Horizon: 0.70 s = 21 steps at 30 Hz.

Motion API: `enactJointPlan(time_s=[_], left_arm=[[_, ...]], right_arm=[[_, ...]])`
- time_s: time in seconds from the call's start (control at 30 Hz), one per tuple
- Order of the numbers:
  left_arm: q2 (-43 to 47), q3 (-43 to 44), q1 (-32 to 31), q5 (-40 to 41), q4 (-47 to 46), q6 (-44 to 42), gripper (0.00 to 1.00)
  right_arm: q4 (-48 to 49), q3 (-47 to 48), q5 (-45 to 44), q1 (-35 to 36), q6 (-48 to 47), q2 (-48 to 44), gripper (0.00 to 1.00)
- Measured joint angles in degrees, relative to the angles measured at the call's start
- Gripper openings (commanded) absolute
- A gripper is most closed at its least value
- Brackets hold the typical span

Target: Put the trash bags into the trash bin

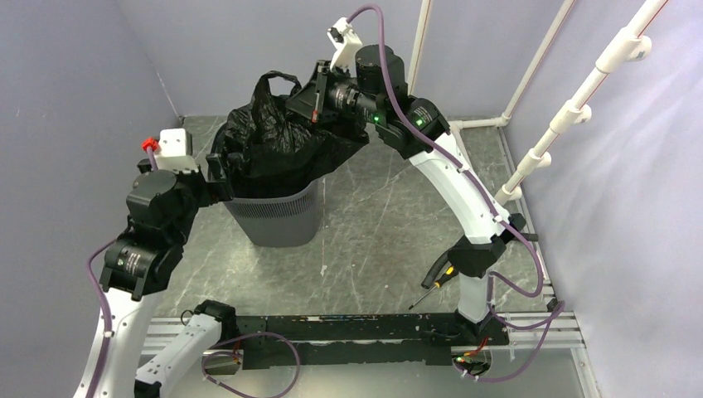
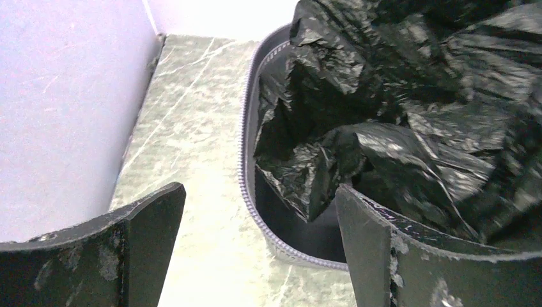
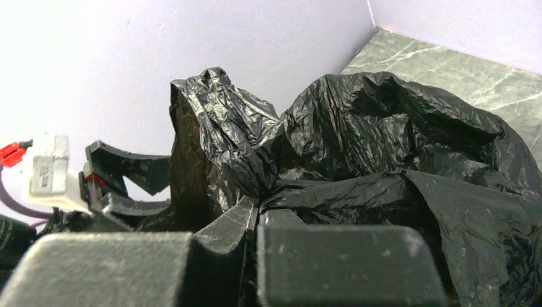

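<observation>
A wrinkly black trash bag (image 1: 273, 137) is heaped over the mouth of the dark grey mesh trash bin (image 1: 278, 217) and spills over its right rim. My right gripper (image 1: 300, 104) hangs above the bin's far side. In the right wrist view it (image 3: 259, 211) is shut on a pinched fold of the bag (image 3: 358, 128). My left gripper (image 1: 222, 178) sits at the bin's left rim. In the left wrist view it (image 2: 255, 224) stands wide open and holds nothing, straddling the rim (image 2: 246, 128), with the bag (image 2: 383, 96) just past its right finger (image 2: 364, 236).
A yellow-handled screwdriver (image 1: 435, 282) lies on the marble tabletop near the right arm's base. White pipe framing (image 1: 572, 108) rises at the right. The back wall stands close behind the bin, and the left wall is near the left arm.
</observation>
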<state>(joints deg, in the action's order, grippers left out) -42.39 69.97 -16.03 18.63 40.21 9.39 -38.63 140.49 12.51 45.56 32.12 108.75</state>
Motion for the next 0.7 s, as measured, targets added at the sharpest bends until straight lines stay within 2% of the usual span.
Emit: enactJointPlan(time_s=[0.13, 0.23, 0.47, 0.7], left_arm=[[-4.92, 3.74, 0.02, 3.13, 4.90, 0.39, 0.93], [-8.63, 4.28, 0.57, 3.63, 6.03, 0.98, 0.89], [-12.98, 4.13, 5.95, 0.22, 8.07, 2.38, 0.69], [-12.55, 3.21, 9.64, -6.08, 8.09, 2.47, 0.43]], right_arm=[[-1.03, 0.00, 0.00, 0.07, -0.42, 0.00, 0.01], [-2.40, 0.00, 0.11, 0.07, -1.01, 0.00, 0.01], [-5.20, 0.00, 0.13, 0.42, -2.29, -0.02, 0.01], [-5.70, -0.09, -0.09, 0.76, -3.23, -0.02, 0.01]])
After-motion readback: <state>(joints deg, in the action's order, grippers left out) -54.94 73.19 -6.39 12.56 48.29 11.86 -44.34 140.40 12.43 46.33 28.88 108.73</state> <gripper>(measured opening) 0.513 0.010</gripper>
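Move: The nearest stretch of the trash bin's left rim lies about 6 cm ahead of the open left hand, 1 cm right and 9 cm below; the black trash bag fills the bin's mouth some 7 cm ahead, 10 cm right and 5 cm below. The right hand, high up, still pinches the bag; the bin's middle is about 3 cm back from it, 5 cm left and 33 cm below. Left hand sinks about 6 cm and reaches forward astride the bin's left rim, half-closing; right lowers the bag. ##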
